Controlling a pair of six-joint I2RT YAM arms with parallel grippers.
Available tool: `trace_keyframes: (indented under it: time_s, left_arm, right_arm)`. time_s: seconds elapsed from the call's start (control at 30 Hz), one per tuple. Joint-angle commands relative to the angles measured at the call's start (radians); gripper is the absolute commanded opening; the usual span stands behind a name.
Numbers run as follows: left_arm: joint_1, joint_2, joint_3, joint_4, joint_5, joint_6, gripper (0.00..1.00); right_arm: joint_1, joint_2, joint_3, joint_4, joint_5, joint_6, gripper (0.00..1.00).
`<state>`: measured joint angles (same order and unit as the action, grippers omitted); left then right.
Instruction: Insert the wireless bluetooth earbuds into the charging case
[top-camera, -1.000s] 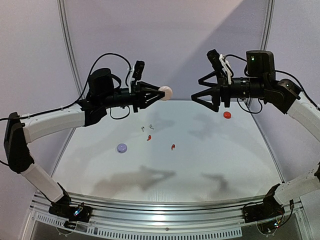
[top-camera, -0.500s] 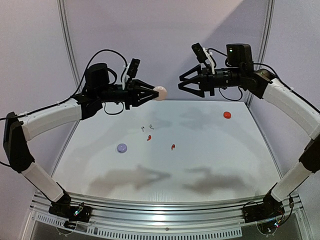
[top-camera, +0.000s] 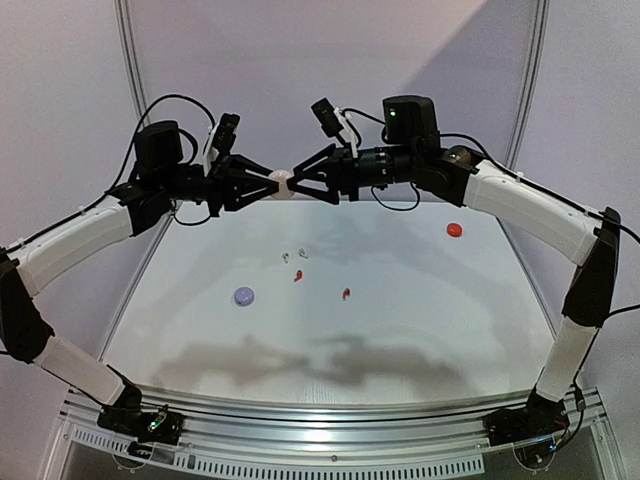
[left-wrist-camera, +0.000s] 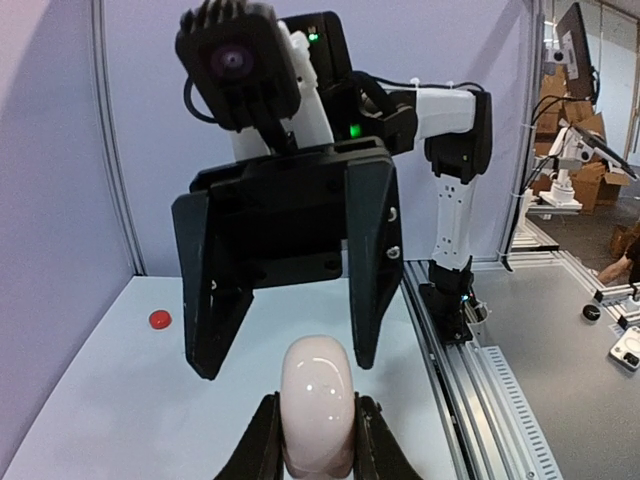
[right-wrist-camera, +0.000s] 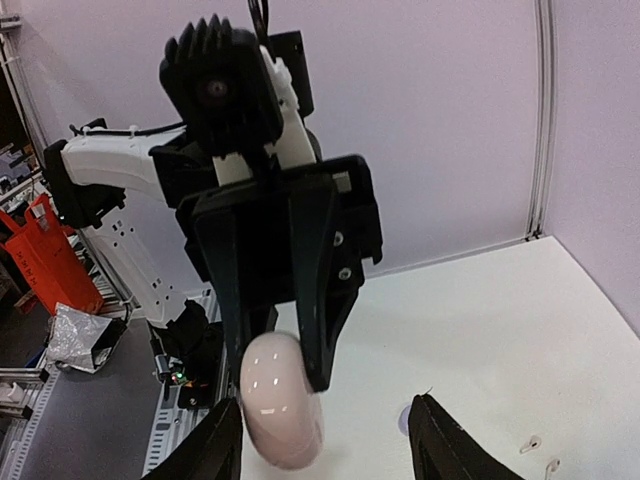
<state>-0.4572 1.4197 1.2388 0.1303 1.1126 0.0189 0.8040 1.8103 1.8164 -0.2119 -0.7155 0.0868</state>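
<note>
A pinkish-white round charging case (top-camera: 285, 185) hangs in mid-air above the table's middle, my left gripper (top-camera: 272, 186) shut on it. In the left wrist view the case (left-wrist-camera: 318, 405) stands on edge between my left gripper's (left-wrist-camera: 315, 445) pads. My right gripper (top-camera: 299, 185) faces it, open, its fingers (left-wrist-camera: 368, 290) straddling the case's far end without clamping it. In the right wrist view the case (right-wrist-camera: 283, 400) sits close to one pad of the right gripper (right-wrist-camera: 330, 450). On the table lie two white earbuds (top-camera: 286, 257) (top-camera: 302, 253) and two red earbuds (top-camera: 298, 276) (top-camera: 345, 293).
A closed lilac case (top-camera: 244, 296) lies left of the earbuds. A red case (top-camera: 454, 230) lies at the far right, seen also as the red case (left-wrist-camera: 159, 319) in the left wrist view. Both arms reach over the table's near half.
Both arms have swung leftward and met. The right gripper has narrowed from fully wide and now straddles the case that the left gripper keeps holding.
</note>
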Motion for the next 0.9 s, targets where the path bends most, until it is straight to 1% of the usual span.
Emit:
trace_keyframes:
  time_s: [0.0,0.1,0.13,0.17,0.2,0.33,0.43,0.5,0.6,0.77,0.8,0.83,0.87]
  left_arm:
    - [0.017,0.01,-0.023,0.059,0.013,-0.016,0.0]
    - [0.015,0.03,-0.021,0.09,0.02,-0.059,0.0]
    - [0.014,0.037,-0.021,0.103,0.02,-0.064,0.0]
    - [0.013,0.044,-0.018,0.112,0.02,-0.069,0.0]
    - [0.014,0.05,-0.011,0.115,0.017,-0.071,0.0]
    - [0.011,0.058,0.004,0.106,0.013,-0.063,0.0]
    - [0.012,0.061,0.002,0.1,0.012,-0.061,0.0]
    - [0.01,0.062,0.001,0.101,0.01,-0.059,0.0]
    - [0.008,0.065,-0.001,0.104,0.007,-0.059,0.0]
    - [0.007,0.07,-0.002,0.113,0.002,-0.078,0.0]
    - [0.009,0.068,-0.005,0.116,-0.007,-0.089,0.06]
    - [0.01,0.062,-0.014,0.124,-0.017,-0.103,0.26]
    - [0.014,0.055,-0.03,0.135,-0.024,-0.12,0.61]
  right_arm:
    - [-0.005,0.066,0.101,-0.057,-0.034,-0.025,0.54]
    - [-0.005,0.087,0.133,-0.106,-0.044,-0.065,0.45]
    - [-0.005,0.093,0.141,-0.121,-0.049,-0.074,0.41]
    - [-0.005,0.094,0.145,-0.133,-0.051,-0.076,0.35]
    - [-0.005,0.096,0.144,-0.142,-0.055,-0.076,0.32]
    - [-0.006,0.093,0.147,-0.18,-0.067,-0.129,0.3]
    - [-0.008,0.093,0.149,-0.184,-0.073,-0.142,0.24]
    - [-0.006,0.097,0.151,-0.185,-0.071,-0.145,0.17]
    - [-0.007,0.103,0.155,-0.188,-0.075,-0.144,0.01]
    - [-0.007,0.103,0.155,-0.189,-0.073,-0.135,0.0]
    - [-0.007,0.103,0.155,-0.183,-0.065,-0.137,0.0]
    - [-0.007,0.099,0.153,-0.172,-0.057,-0.136,0.0]
    - [-0.007,0.096,0.151,-0.157,-0.046,-0.132,0.0]
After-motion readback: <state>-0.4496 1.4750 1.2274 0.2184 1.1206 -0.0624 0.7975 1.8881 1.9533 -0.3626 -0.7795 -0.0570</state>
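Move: The white charging case is in the left hand's closed fingers, its middle about 1 cm to that hand's right; it lies some 2 cm left and 1 cm back of the right hand, both level. On the table, nearly 40 cm below, the purple case lies roughly 5 cm ahead and 17 cm left of the right hand, the nearer-centre red earbud 11 cm ahead and 4 cm left, the other red earbud 5 cm ahead and 8 cm right. Right fingers close on the white case while the left hand, still gripping, brings it forward about 1.5 cm and down. ##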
